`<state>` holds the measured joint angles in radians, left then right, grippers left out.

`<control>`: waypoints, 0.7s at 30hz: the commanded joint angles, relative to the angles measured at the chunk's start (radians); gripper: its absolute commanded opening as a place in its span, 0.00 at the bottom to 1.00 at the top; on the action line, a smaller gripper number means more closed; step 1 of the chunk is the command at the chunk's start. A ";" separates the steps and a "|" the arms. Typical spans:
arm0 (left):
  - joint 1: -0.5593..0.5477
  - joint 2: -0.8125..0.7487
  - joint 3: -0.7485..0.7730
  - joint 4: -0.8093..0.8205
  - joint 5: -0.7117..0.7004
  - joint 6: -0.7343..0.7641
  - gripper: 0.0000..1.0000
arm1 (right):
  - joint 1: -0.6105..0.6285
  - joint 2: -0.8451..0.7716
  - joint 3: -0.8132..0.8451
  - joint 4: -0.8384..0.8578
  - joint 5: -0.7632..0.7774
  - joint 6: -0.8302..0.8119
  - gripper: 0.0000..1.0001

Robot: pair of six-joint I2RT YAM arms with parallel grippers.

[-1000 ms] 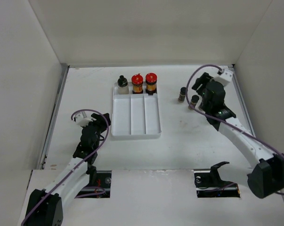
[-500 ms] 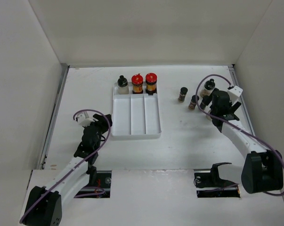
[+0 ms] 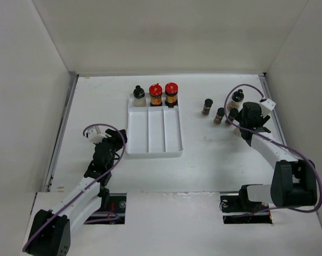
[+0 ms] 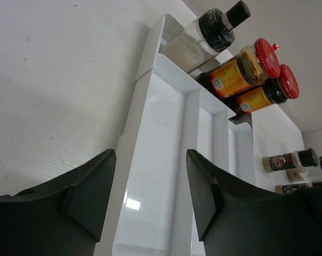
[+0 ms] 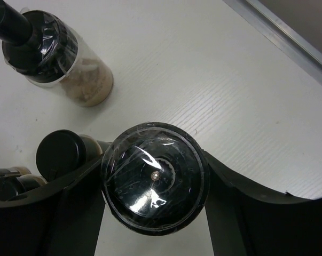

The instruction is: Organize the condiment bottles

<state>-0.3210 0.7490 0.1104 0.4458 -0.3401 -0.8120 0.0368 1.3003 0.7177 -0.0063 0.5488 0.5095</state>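
Observation:
My right gripper is shut on a black-capped bottle, seen from above, its fingers pressed against both sides of the cap. In the top view this bottle stands at the right with the gripper at it. A pale powder bottle and a tiny dark bottle stand close by. Two tiny dark bottles stand left of them. A pale bottle and two red-capped bottles stand in the tray's back compartment. My left gripper is open and empty at the tray's near left end.
The white tray lies mid-table with its three long compartments empty; its left compartment is right before my left fingers. A metal rail runs along the table's right edge, close to the right gripper. White walls enclose the table.
My right wrist has swung from over the right-hand bottles to their right side and come down, uncovering the pale bottle; it now grips the black-capped bottle. The left arm has barely moved.

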 commanded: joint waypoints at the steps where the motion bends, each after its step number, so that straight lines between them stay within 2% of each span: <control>1: 0.000 0.001 -0.002 0.053 -0.008 -0.001 0.54 | -0.007 -0.062 0.000 0.114 0.049 0.020 0.57; 7: 0.000 -0.005 -0.003 0.054 -0.011 0.000 0.54 | 0.027 -0.252 -0.008 0.101 0.141 -0.037 0.52; 12: -0.002 0.006 0.002 0.059 -0.013 0.002 0.54 | 0.171 -0.374 0.086 0.046 0.194 -0.127 0.49; 17: 0.004 0.003 0.002 0.057 -0.013 0.004 0.54 | 0.418 -0.277 0.219 0.043 0.166 -0.209 0.51; 21: 0.007 -0.010 0.000 0.051 -0.027 0.008 0.54 | 0.620 -0.097 0.313 0.110 0.113 -0.210 0.51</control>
<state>-0.3210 0.7551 0.1104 0.4492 -0.3504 -0.8116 0.5587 1.1088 0.9527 -0.0044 0.7017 0.3313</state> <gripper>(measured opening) 0.535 0.708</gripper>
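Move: At the far right, the right hand already grips the big black-capped jar; the tray's middle lies about 44 cm to its left, 3 cm ahead and some 7 cm lower. Standing near are the black-capped bottle, some 13 cm ahead and 1 cm left, and spice bottles 5 cm left and 6 cm ahead, and 12 cm left and 7 cm ahead. From the left hand the tray's middle lies 15 cm right, 9 cm ahead and 8 cm below. Keeping its grip around the top of the big black-capped jar, the right hand lifts it off the table, easing back about 3 cm at first. Once higher it swings left towards the tray and regains that ground, ending about 17 cm up and 16 cm left, while the wrist turns counter-clockwise and the fingers tip up, each by some 20 degrees. ##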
